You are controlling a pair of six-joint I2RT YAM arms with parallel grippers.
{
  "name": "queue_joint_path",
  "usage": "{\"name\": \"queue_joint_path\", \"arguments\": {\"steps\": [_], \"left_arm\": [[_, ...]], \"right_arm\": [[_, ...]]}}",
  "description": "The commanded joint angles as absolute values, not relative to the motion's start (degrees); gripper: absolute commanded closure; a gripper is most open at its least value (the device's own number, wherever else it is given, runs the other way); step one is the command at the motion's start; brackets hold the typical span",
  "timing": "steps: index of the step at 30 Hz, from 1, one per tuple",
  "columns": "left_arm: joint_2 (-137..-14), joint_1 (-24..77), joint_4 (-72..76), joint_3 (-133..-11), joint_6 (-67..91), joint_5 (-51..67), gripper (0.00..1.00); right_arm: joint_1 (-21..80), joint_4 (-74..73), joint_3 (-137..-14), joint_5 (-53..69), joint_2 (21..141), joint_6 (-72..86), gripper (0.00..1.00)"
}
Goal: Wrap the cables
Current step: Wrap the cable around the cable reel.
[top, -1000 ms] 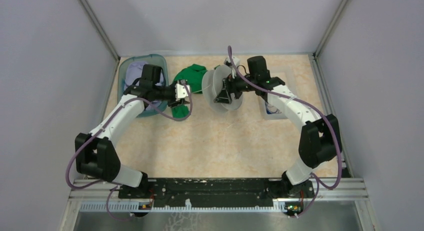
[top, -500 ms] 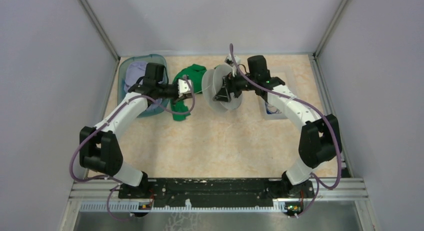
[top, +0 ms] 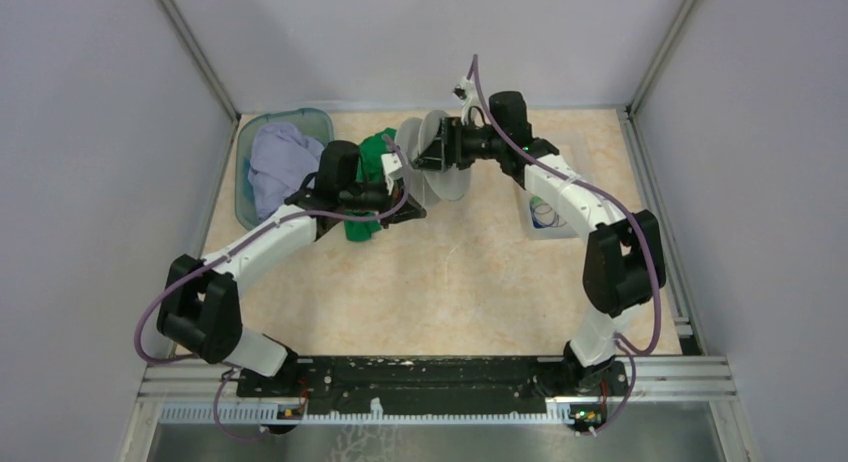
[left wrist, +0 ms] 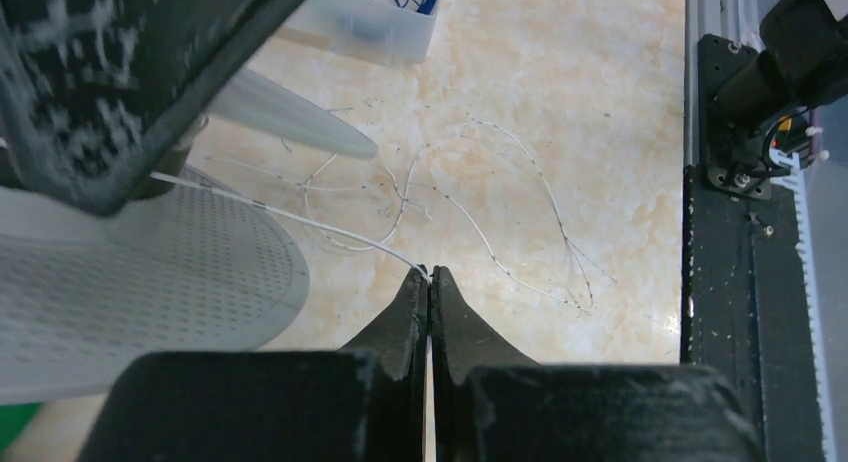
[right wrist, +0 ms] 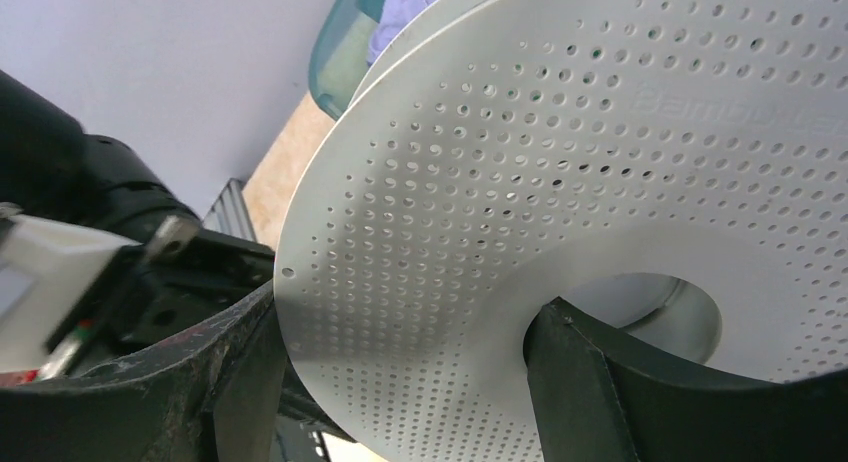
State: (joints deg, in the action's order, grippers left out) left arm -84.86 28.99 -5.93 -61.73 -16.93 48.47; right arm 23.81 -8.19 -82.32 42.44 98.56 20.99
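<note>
My left gripper [left wrist: 430, 277] is shut, pinching the end of a hair-thin whitish cable [left wrist: 300, 220] that runs taut up to the pale-grey perforated spool [left wrist: 150, 282]. More of this whitish wire [left wrist: 520, 212] lies in loose loops on the table. From above, the left gripper [top: 408, 197] sits just below the spool [top: 440, 167]. My right gripper [right wrist: 410, 382] grips the spool [right wrist: 560, 182], with one finger in the hub hole and the other outside the flange's rim. A dark blue cable [top: 541, 214] lies coiled in a clear box [top: 548, 227].
A teal bin [top: 243, 152] holding lilac cloth stands at the back left. A green cloth [top: 372, 157] lies beside it, under the left wrist. Grey walls close in three sides. The black mounting rail [left wrist: 720, 282] runs along the near edge.
The left arm swung right from the bin to under the spool and its jaws shut on the whitish cable. The right arm carried the spool back and turned it.
</note>
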Motion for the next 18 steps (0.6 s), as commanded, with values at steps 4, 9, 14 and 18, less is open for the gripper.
{"name": "queue_joint_path", "arguments": {"steps": [4, 9, 14, 18], "left_arm": [[-84.5, 28.8, 16.6, -54.5, 1.0, 43.0, 0.95], [-86.4, 29.0, 28.3, -52.5, 6.1, 41.9, 0.83], [-88.3, 30.3, 28.1, -54.5, 2.1, 39.8, 0.73], [-87.8, 30.3, 24.1, -55.0, -1.6, 38.7, 0.63]], "right_arm": [[22.8, 4.3, -86.6, 47.6, 98.3, 30.2, 1.00], [22.8, 7.1, -84.4, 48.8, 97.4, 31.8, 1.00], [22.8, 8.3, -83.1, 49.0, 96.4, 32.4, 1.00], [22.5, 8.3, -83.1, 48.8, 95.8, 32.4, 1.00]]}}
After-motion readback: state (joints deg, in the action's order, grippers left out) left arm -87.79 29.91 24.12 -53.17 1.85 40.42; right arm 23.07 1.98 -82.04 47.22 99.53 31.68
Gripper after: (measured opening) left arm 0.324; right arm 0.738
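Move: Roughly 10 cm ahead of the left hand, nearly level in height and 1 cm to its right, is the middle of the cable reel. The green cloth lies about 17 cm ahead, 14 cm left and 19 cm below; loose cable on the table lies 10 cm right, 2 cm back and 19 cm below. For the right hand, already gripping the reel's near flange, the reel's middle is some 3 cm ahead, level sideways and 5 cm below. Opening its fingers from shut to about a third, the left hand lets go of the cable tail it had pinched, while easing forward about 4 cm and a little right towards the reel, dipping 1 cm first and coming back up; its fingertips tip up and swing counter-clockwise. The right hand keeps its grip on the flange and lifts the reel some 3 cm, tilting its fingertips up about 10 degrees. ##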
